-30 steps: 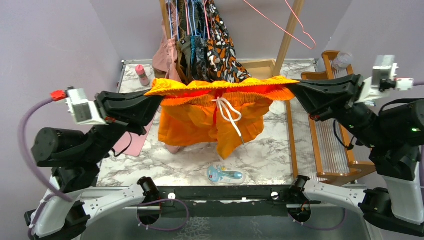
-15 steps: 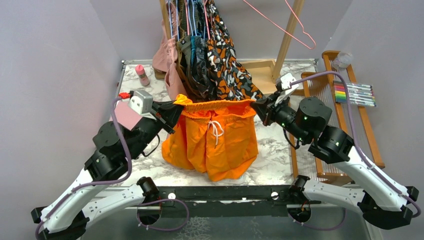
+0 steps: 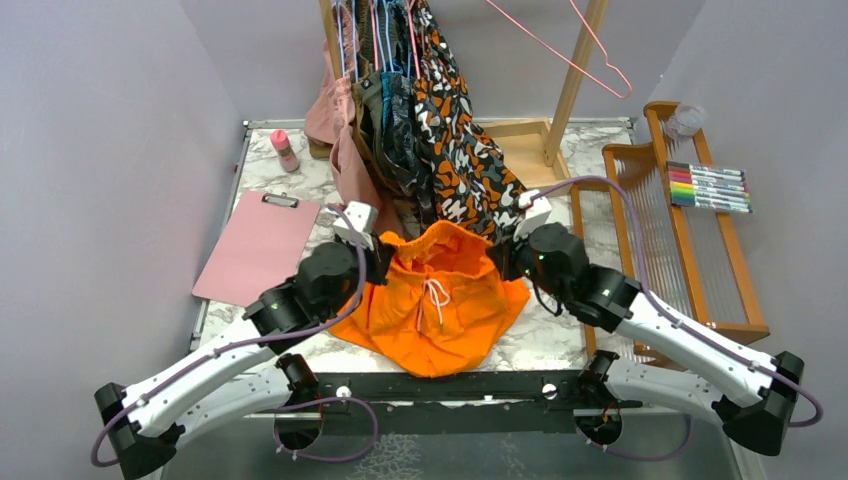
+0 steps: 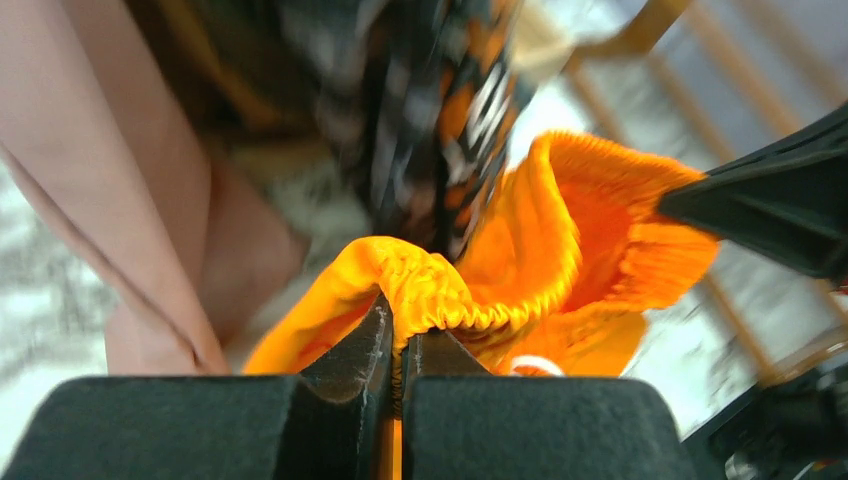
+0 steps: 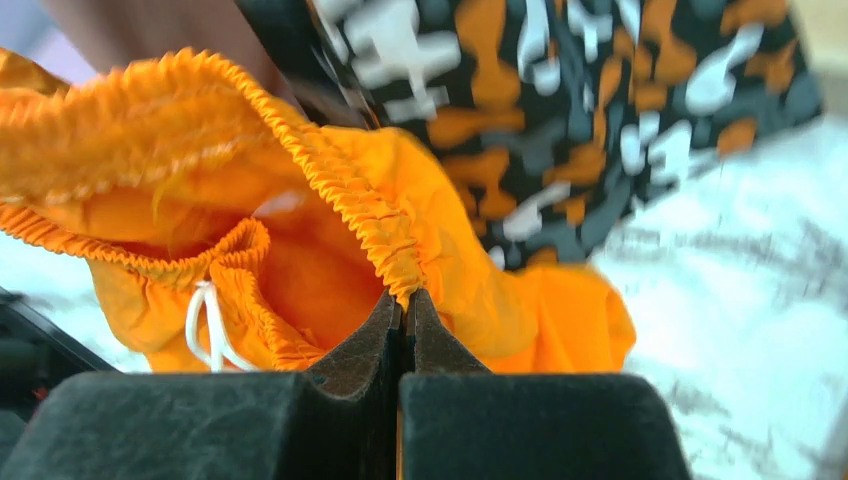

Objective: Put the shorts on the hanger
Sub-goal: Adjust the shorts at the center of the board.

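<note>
The bright orange shorts [image 3: 435, 300] sag over the table's near middle, waistband [image 3: 440, 238] up and slack, white drawstring [image 3: 434, 295] hanging at the front, legs bunched on the marble. My left gripper [image 3: 385, 262] is shut on the waistband's left end [image 4: 425, 290], and the jaws [image 4: 400, 335] pinch the gathered elastic. My right gripper [image 3: 508, 262] is shut on the right end, the fabric [image 5: 395, 255] squeezed between its jaws [image 5: 405, 305]. The pink wire hanger [image 3: 560, 50] hangs high at the back, apart from the shorts.
Just behind the shorts, several garments hang from a rack, among them an orange-black-white patterned one [image 3: 455, 140] and a dusty pink one [image 3: 335, 120]. A pink clipboard [image 3: 255, 245] lies left. A wooden frame [image 3: 660, 250] and markers [image 3: 710, 187] are right. A pink bottle [image 3: 285, 150] stands back left.
Both arms have come down and inward, away from the camera. The shorts went from stretched wide and high to slack and low, their legs now resting on the table.
</note>
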Motion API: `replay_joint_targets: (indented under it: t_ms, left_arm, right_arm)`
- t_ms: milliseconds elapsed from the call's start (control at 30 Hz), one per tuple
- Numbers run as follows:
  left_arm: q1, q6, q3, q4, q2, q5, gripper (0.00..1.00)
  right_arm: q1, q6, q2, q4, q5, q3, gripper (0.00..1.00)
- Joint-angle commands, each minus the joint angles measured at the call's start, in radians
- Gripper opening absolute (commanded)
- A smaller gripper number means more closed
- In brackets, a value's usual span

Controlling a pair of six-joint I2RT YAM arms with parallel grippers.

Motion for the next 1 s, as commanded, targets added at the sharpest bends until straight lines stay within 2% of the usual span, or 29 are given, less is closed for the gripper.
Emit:
replay_joint_targets:
  t_ms: [0,67,267,400,533,633,767,867,967]
  left_arm:
    - [0.003,-0.179,-0.067,-0.075,-0.002,-0.079,0.0]
    - [0.004,-0.172,-0.047,-0.093,0.003,-0.101,0.0]
    - [0.004,-0.035,0.149,-0.19,0.092,-0.201,0.0]
    - [0.004,-0.117,0.071,-0.196,0.121,-0.162,0.0]
    - [0.004,-0.212,-0.036,-0.189,0.089,-0.083,0.0]
    - [0.004,-0.209,-0.065,-0.19,0.06,-0.072,0.0]
    - [0.005,-0.169,-0.031,-0.205,0.079,-0.101,0.0]
    - [0.012,-0.048,0.121,-0.212,0.137,-0.168,0.0]
    - [0.016,0.119,0.431,-0.213,0.231,-0.216,0.0]
  right_arm:
    - [-0.003,0.138,0.0,-0.011,0.054,-0.045,0.01]
    - [-0.003,0.125,0.012,-0.03,0.089,-0.012,0.01]
    - [-0.003,0.041,0.008,-0.042,0.243,0.089,0.01]
    - [-0.003,0.149,0.005,-0.044,0.262,-0.016,0.01]
    - [-0.003,0.195,-0.027,-0.015,0.149,-0.132,0.01]
    - [-0.003,0.192,-0.032,-0.016,0.135,-0.152,0.01]
    - [-0.003,0.144,-0.01,-0.002,0.167,-0.12,0.01]
    - [-0.003,0.023,0.023,0.019,0.242,0.005,0.01]
    - [-0.003,-0.108,0.053,0.044,0.264,0.213,0.01]
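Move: Both grippers already pinch the ends of the orange shorts' waistband, some 25 cm above the table. The middle of the shorts lies about 9 cm to the right of the left hand, 5 cm back and 11 cm below it; a pink garment hangs roughly 12 cm ahead of that hand and 8 cm left, the clipboard 8 cm ahead and 33 cm left. From the right hand, the shorts' middle is about 14 cm left and 6 cm back, and the camouflage garment's lower end 12 cm ahead, 2 cm left. Keeping both waistband corners pinched, the two arms shake the shorts together: sharply down about 7 cm on the left and 5 on the right, back up to about the starting height, down again to some 10 cm and 7 cm below it, then partly up. Meanwhile the hands spread, the right about 3 cm to its right and the left about 2 cm to its left, and the left hand tips down some 15 degrees and swings slightly counter-clockwise while the right turns about 10 degrees clockwise. ##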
